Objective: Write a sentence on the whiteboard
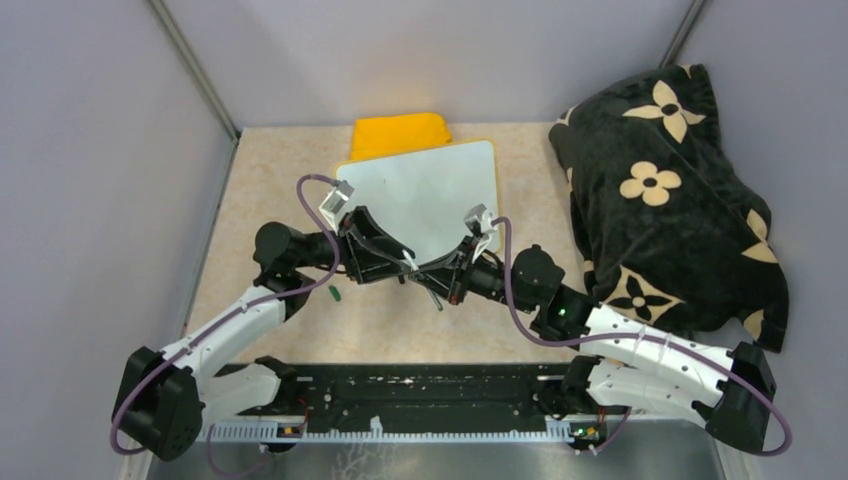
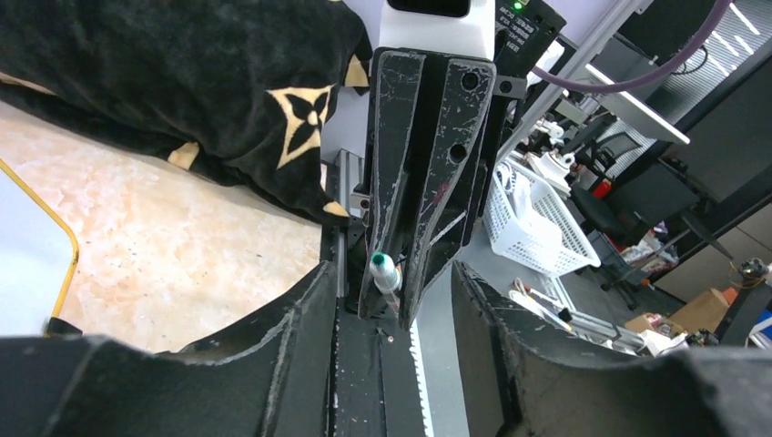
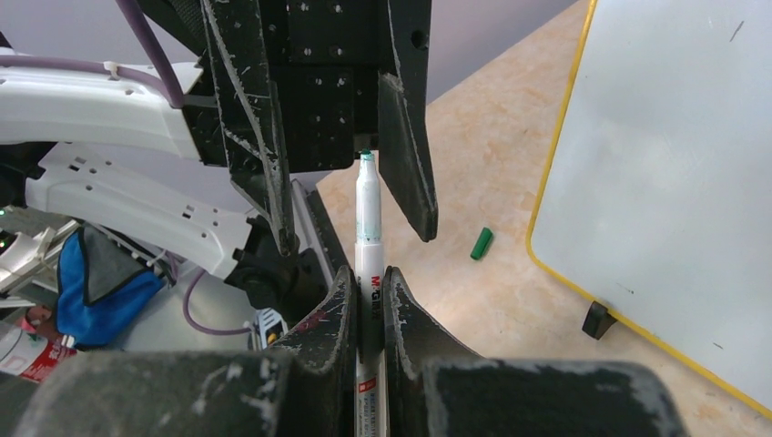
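Note:
The whiteboard (image 1: pixel 430 190), white with a thin yellow rim, lies flat at the table's middle, and shows again as the whiteboard (image 3: pixel 665 173) and its corner (image 2: pixel 27 255). The sentence does not show in any view. My right gripper (image 3: pixel 369 273) is shut on a white marker (image 3: pixel 366 209), uncapped, with its green tip pointing at the left gripper. My left gripper (image 2: pixel 391 278) stands open, jaws on either side of the marker tip (image 2: pixel 382 267) without touching it. The two grippers (image 1: pixel 405 262) (image 1: pixel 445 280) meet nose to nose at the board's near edge.
A loose green cap (image 1: pixel 335 294) (image 3: pixel 481 243) lies on the table left of the board. A folded yellow cloth (image 1: pixel 400 133) sits behind the board. A black flowered blanket (image 1: pixel 670 190) fills the right side. A black clip (image 3: pixel 596 319) sits on the board's rim.

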You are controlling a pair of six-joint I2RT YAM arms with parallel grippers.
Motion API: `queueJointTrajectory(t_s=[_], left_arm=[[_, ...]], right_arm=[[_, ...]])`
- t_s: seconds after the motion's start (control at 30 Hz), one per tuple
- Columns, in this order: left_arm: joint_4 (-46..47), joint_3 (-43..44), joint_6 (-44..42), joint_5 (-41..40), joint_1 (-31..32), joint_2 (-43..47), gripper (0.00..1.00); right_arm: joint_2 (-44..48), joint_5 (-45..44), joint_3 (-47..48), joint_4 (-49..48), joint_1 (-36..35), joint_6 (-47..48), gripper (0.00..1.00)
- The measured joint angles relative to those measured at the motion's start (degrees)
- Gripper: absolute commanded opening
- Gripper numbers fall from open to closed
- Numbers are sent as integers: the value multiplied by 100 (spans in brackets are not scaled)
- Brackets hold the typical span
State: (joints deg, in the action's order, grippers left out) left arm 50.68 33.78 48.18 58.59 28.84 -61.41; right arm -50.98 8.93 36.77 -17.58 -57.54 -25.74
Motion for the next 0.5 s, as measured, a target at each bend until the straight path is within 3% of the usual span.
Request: queueJointTrajectory(t_s=[0.3,0.5], left_arm=[[337,-13,223,131,31,-127,31],[328,-28,197,146,61,-129,25]], right_arm=[[-175,111,0,-4,-57,-28,0],[-177,168,0,-50,-96,-44,0]])
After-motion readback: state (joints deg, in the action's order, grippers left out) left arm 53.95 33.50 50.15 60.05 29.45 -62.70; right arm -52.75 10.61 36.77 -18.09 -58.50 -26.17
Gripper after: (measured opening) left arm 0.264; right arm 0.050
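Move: The uncapped marker, held near its middle by the right fingers, has its green writing end just inside the left fingers; its middle lies about 2 cm back, 3 cm right and 2 cm below the left hand. From the right hand, the left fingers are about 2 cm ahead, 3 cm left and 2 cm up. From the left hand, the green cap lies some 7 cm ahead and 17 cm left, the whiteboard some 28 cm ahead and 2 cm right, both roughly 28 cm below. Shut the left gripper by about a third of its full range around the marker's green-tipped end, letting that hand ease back only about half a centimetre. Keep the right grip closed on the barrel and bring the marker roughly 1 cm left, with similar small shifts back and down, deeper between the left fingers. ##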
